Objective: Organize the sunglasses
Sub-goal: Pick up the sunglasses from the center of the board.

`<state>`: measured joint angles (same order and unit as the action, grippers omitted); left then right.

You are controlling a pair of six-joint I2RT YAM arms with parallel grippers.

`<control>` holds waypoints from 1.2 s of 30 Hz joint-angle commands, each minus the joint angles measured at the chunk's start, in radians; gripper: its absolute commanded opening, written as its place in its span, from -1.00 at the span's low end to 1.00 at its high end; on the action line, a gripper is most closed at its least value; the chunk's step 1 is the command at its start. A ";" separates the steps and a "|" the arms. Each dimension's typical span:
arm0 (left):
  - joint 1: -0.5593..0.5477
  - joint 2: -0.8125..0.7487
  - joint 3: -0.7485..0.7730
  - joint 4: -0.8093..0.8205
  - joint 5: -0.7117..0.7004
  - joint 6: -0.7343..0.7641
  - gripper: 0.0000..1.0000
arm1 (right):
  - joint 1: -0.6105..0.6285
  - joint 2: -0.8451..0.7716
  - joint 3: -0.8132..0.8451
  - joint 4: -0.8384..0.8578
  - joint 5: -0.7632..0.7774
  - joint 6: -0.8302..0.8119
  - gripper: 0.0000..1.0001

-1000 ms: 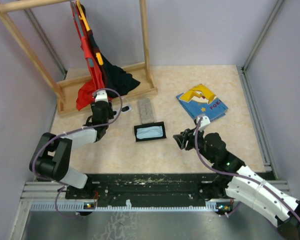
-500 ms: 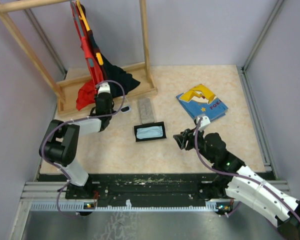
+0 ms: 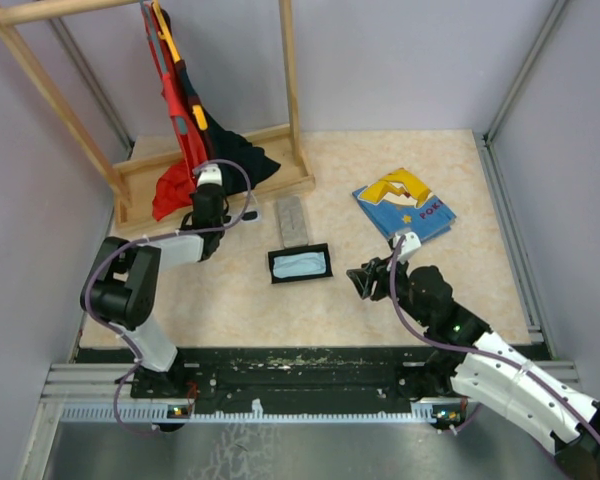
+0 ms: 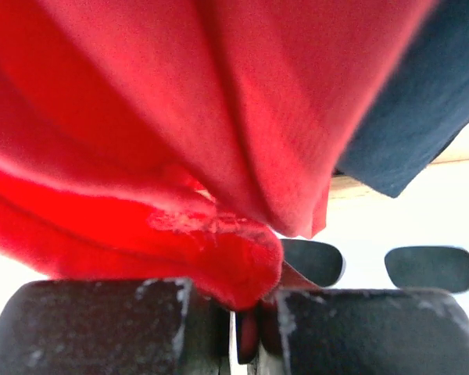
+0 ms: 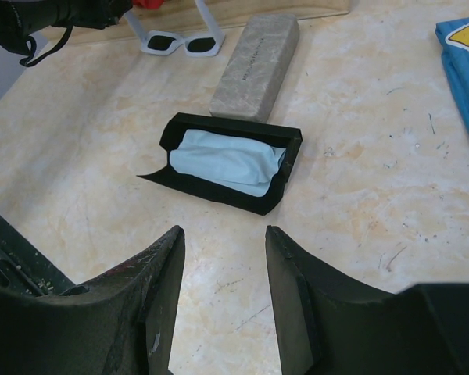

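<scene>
The white sunglasses (image 3: pixel 249 218) lie by the wooden rack's base, dark lenses showing in the left wrist view (image 4: pixel 313 261) and the right wrist view (image 5: pixel 180 41). My left gripper (image 3: pixel 220 212) sits at their left end under a red garment (image 4: pixel 180 133); its jaws (image 4: pixel 246 328) are almost closed, and one temple seems to run into the narrow gap. My right gripper (image 5: pixel 223 234) is open and empty, low over the table in front of the open black case (image 5: pixel 230 160) holding a light-blue cloth (image 5: pixel 228 160). The wire-framed pair is out of view.
A shut grey case (image 3: pixel 292 218) lies behind the black case (image 3: pixel 301 264). The wooden rack (image 3: pixel 220 180) with red and dark blue clothes stands at the back left. A blue book (image 3: pixel 405 205) lies at the back right. Walls enclose the table.
My left gripper moved away from me toward the rack and the red garment, with its arm folding up; it has barely shifted in the last half second. The right arm has not moved.
</scene>
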<state>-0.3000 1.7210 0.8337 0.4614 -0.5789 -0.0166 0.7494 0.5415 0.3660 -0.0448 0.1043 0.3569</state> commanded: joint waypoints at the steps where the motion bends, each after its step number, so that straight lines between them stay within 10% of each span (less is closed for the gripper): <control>1: 0.008 -0.080 -0.015 0.013 -0.003 0.010 -0.91 | -0.008 -0.023 0.008 0.044 0.015 -0.022 -0.07; 9: 0.005 -0.273 -0.124 -0.045 0.105 -0.042 -0.99 | -0.008 -0.061 0.018 0.015 0.027 -0.021 -0.07; 20: -0.081 -0.668 -0.291 -0.188 0.622 -0.089 -0.99 | -0.008 -0.226 0.104 -0.120 0.096 0.029 -0.08; 25: -0.273 -0.759 -0.384 -0.047 0.567 0.014 -0.99 | -0.008 -0.243 0.222 -0.250 0.121 0.040 -0.08; 36: -0.311 -0.892 -0.464 0.248 1.115 0.353 -1.00 | -0.008 0.000 0.544 -0.538 -0.120 -0.049 -0.03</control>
<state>-0.5980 0.8661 0.3500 0.5365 0.2646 0.2001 0.7490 0.4461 0.8158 -0.4706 0.1223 0.3580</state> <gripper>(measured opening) 0.071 0.481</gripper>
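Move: The sunglasses lie front down with one white arm already pinched in the left fingers, the red shirt's hem at the same fingertips; their front is about 8 cm below that hand, 8 cm to its right and 2 cm ahead. The open black case lies some 24 cm right and 12 cm back, the grey box about 24 cm right and 2 cm ahead. From the right hand the sunglasses lie roughly 28 cm ahead and 31 cm left. The sunglasses are lifted by the arm the left fingers keep pinched, the hem trailing with it: first mostly up, then swept back and right towards the open case, nearly 20 cm each way and about 12 cm up in all, while the hand turns some 65 degrees clockwise and its fingers tip up. The empty right hand rises about 13 cm, staying open. ##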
